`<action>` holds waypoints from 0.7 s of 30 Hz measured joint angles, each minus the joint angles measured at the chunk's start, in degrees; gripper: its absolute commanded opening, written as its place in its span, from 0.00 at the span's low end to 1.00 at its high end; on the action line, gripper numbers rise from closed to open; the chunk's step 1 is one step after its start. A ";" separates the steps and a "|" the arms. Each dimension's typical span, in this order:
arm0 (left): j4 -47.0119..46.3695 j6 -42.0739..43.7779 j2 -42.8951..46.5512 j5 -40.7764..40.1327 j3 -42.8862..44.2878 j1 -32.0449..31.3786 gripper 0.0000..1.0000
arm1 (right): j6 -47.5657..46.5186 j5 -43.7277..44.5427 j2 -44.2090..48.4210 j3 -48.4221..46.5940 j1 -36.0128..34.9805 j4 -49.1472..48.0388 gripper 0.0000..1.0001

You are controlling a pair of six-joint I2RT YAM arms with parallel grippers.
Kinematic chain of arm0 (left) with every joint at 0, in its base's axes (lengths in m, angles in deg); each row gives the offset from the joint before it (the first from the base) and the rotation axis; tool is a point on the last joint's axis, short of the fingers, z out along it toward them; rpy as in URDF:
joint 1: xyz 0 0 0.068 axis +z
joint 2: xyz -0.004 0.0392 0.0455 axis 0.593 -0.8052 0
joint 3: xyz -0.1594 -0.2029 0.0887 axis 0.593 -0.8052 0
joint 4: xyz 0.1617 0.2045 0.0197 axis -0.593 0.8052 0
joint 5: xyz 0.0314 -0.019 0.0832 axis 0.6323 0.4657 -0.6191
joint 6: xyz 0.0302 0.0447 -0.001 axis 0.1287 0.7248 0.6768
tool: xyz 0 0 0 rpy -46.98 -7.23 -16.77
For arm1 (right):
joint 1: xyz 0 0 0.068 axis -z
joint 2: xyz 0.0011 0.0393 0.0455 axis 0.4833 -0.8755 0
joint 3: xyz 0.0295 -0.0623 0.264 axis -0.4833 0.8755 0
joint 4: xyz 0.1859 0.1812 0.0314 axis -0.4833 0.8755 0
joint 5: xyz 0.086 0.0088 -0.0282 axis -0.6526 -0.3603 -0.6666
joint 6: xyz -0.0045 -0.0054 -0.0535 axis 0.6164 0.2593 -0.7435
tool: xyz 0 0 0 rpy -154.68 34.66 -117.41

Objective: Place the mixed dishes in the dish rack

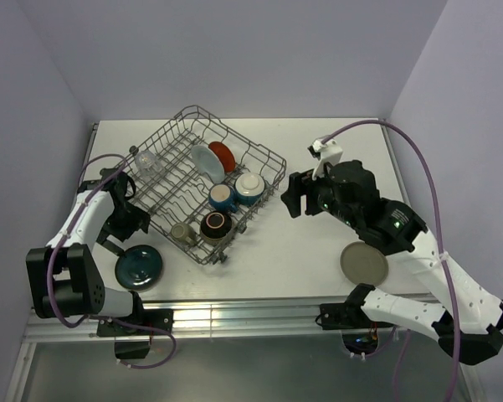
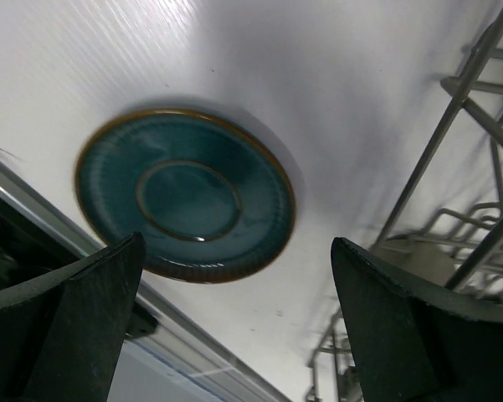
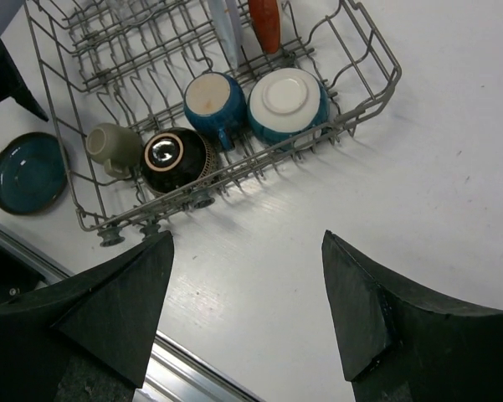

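Observation:
The grey wire dish rack (image 1: 264, 151) stands at the table's middle left. It holds a pale blue-white plate (image 1: 206, 161) and a red-orange plate (image 1: 222, 154) on edge, a blue cup (image 3: 211, 99), an upturned blue bowl (image 3: 286, 100), a dark bowl (image 3: 176, 157), a beige cup (image 3: 113, 144) and a clear glass (image 1: 147, 161). A teal plate (image 2: 184, 194) lies flat on the table by the rack's near left corner. My left gripper (image 2: 234, 310) hovers open just beside it, holding nothing. A beige plate (image 1: 364, 264) lies near the right arm. My right gripper (image 3: 247, 310) is open and empty over bare table, right of the rack.
The table's metal front edge (image 2: 192, 335) runs close in front of the teal plate. Rack wires (image 2: 452, 151) stand just right of the left fingers. Purple cables loop over both arms.

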 measured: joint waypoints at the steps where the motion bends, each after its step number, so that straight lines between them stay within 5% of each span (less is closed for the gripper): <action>1: -0.07 -1.25 -0.22 0.74 0.00 0.13 0.99 | -0.26 0.02 1.05 0.59 0.00 0.04 0.79; 21: -7.80 -16.24 0.90 12.22 -14.38 12.68 0.99 | -3.10 1.64 11.76 7.87 0.00 0.07 0.79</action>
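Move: The teal plate lies on the table about 7 cm back from the left hand, 3 cm to its right and 8 cm below. The green-grey mug in the rack stands about 3 cm ahead and 18 cm to the right of this hand, some 4 cm below it, with the black bowl about 10 cm farther right. From the right hand the plate lies roughly 52 cm left, 10 cm back and 32 cm below. The left hand sinks about 5 cm and draws back some 3 cm towards the teal plate, fingers kept wide open, while it turns about 30 degrees counter-clockwise and its left side dips until the fingers point straight down, close over the plate; a touch can't be seen. The empty right hand goes on easing away from the rack, about 4 cm to the right and back, its opening unchanged. ##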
